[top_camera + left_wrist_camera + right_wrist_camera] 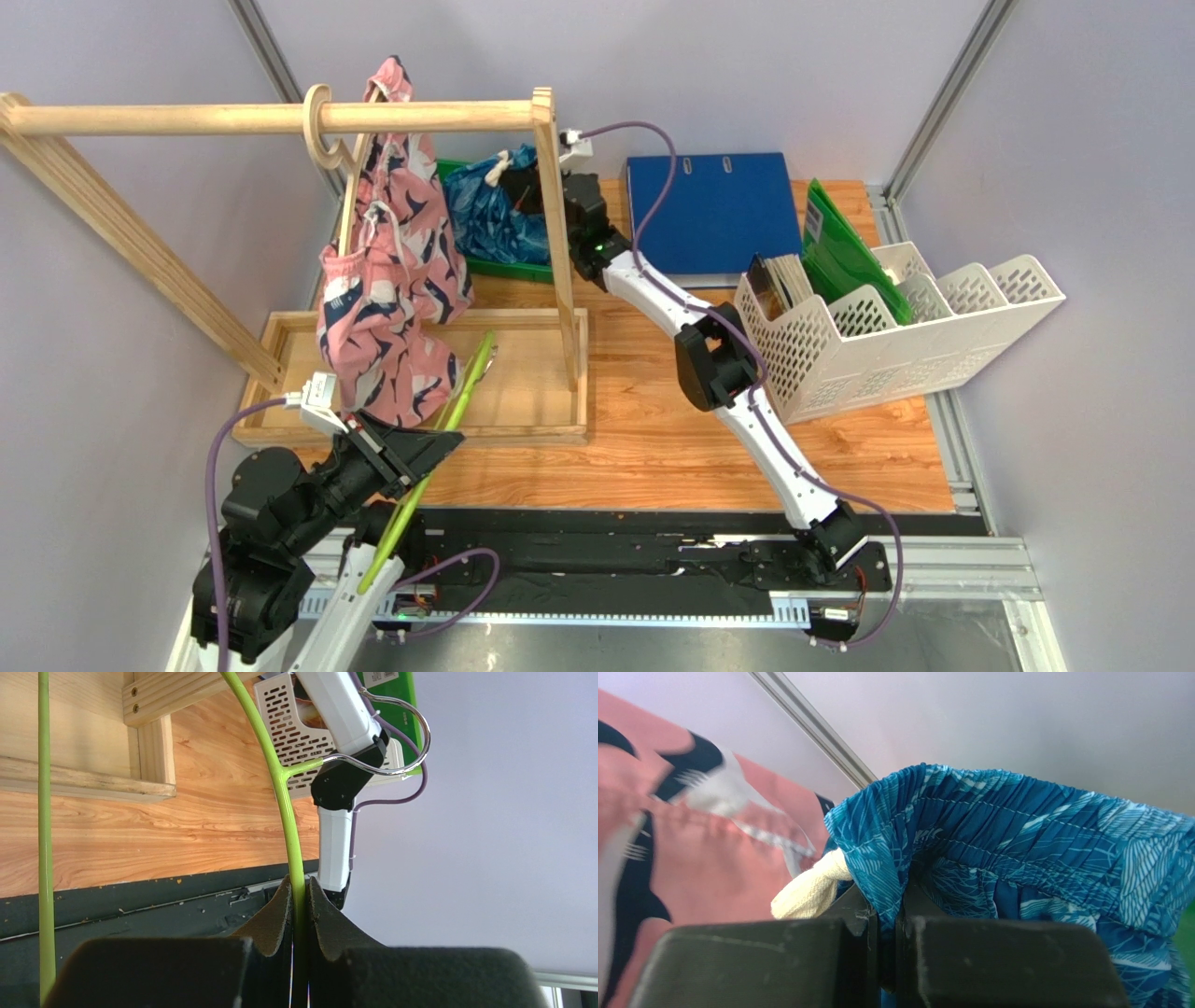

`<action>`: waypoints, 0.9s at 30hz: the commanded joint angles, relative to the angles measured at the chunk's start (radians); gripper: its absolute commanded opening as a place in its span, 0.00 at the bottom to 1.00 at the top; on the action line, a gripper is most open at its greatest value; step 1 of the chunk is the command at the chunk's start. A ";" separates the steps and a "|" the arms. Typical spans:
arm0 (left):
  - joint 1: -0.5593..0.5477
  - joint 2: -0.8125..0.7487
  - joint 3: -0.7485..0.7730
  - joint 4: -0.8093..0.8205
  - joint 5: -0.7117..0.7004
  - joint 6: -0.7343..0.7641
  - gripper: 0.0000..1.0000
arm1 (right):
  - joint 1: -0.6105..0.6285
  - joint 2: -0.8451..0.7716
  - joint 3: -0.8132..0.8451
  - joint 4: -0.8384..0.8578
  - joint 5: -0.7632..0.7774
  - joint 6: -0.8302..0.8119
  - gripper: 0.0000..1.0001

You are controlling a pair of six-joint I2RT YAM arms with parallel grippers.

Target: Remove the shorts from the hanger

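The pink shorts with dark-blue and white shapes hang from a wooden hanger on the rack's rod. The blue-teal shorts lie bunched behind the rack's right post. My right gripper is shut on their gathered waistband, beside a white drawstring; the pink shorts show just to the left. My left gripper is shut on a bare green hanger at the near left. The hanger's thin green wire runs up out of the left gripper to a metal hook.
A wooden clothes rack with a tray base fills the left half. A green bin sits behind it. A blue binder, a green folder and a white file rack stand at the right.
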 commanded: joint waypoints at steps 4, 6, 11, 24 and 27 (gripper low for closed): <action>0.005 -0.003 0.016 0.040 0.016 0.026 0.00 | 0.009 0.005 -0.022 -0.093 0.202 0.006 0.00; 0.005 -0.003 0.016 0.043 0.019 0.028 0.00 | 0.000 0.005 -0.043 -0.137 0.186 0.038 0.00; 0.005 -0.003 0.017 0.055 0.035 0.020 0.00 | -0.025 0.005 -0.085 -0.214 0.092 0.153 0.00; 0.006 0.006 0.088 0.060 0.067 -0.012 0.00 | -0.040 -0.177 -0.089 -0.484 -0.103 0.211 0.53; 0.005 0.004 0.115 0.052 0.065 -0.020 0.00 | -0.039 -0.259 -0.134 -0.581 -0.138 0.219 0.60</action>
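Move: The blue shorts are in the right hand's fingers, and the green basket they are bound for has its middle about 18 cm below that hand, some 3 cm to its left and level in reach. The pink shorts hang about 20 cm to that hand's left and 10 cm back, near its height; the blue binder lies some 32 cm to its right, level ahead, 19 cm lower. From the left hand, the basket is about 50 cm ahead, 8 cm right and 25 cm down. The blue shorts, still pinched at the start, are lowered into the green basket by the right hand, which sinks about 12 cm, edging some 3 cm to the right, while its fingers tip downward by roughly 30 degrees. Halfway through, the fingers begin to open, reach about half open to let go of the waistband, and the hand starts drawing back a little. ##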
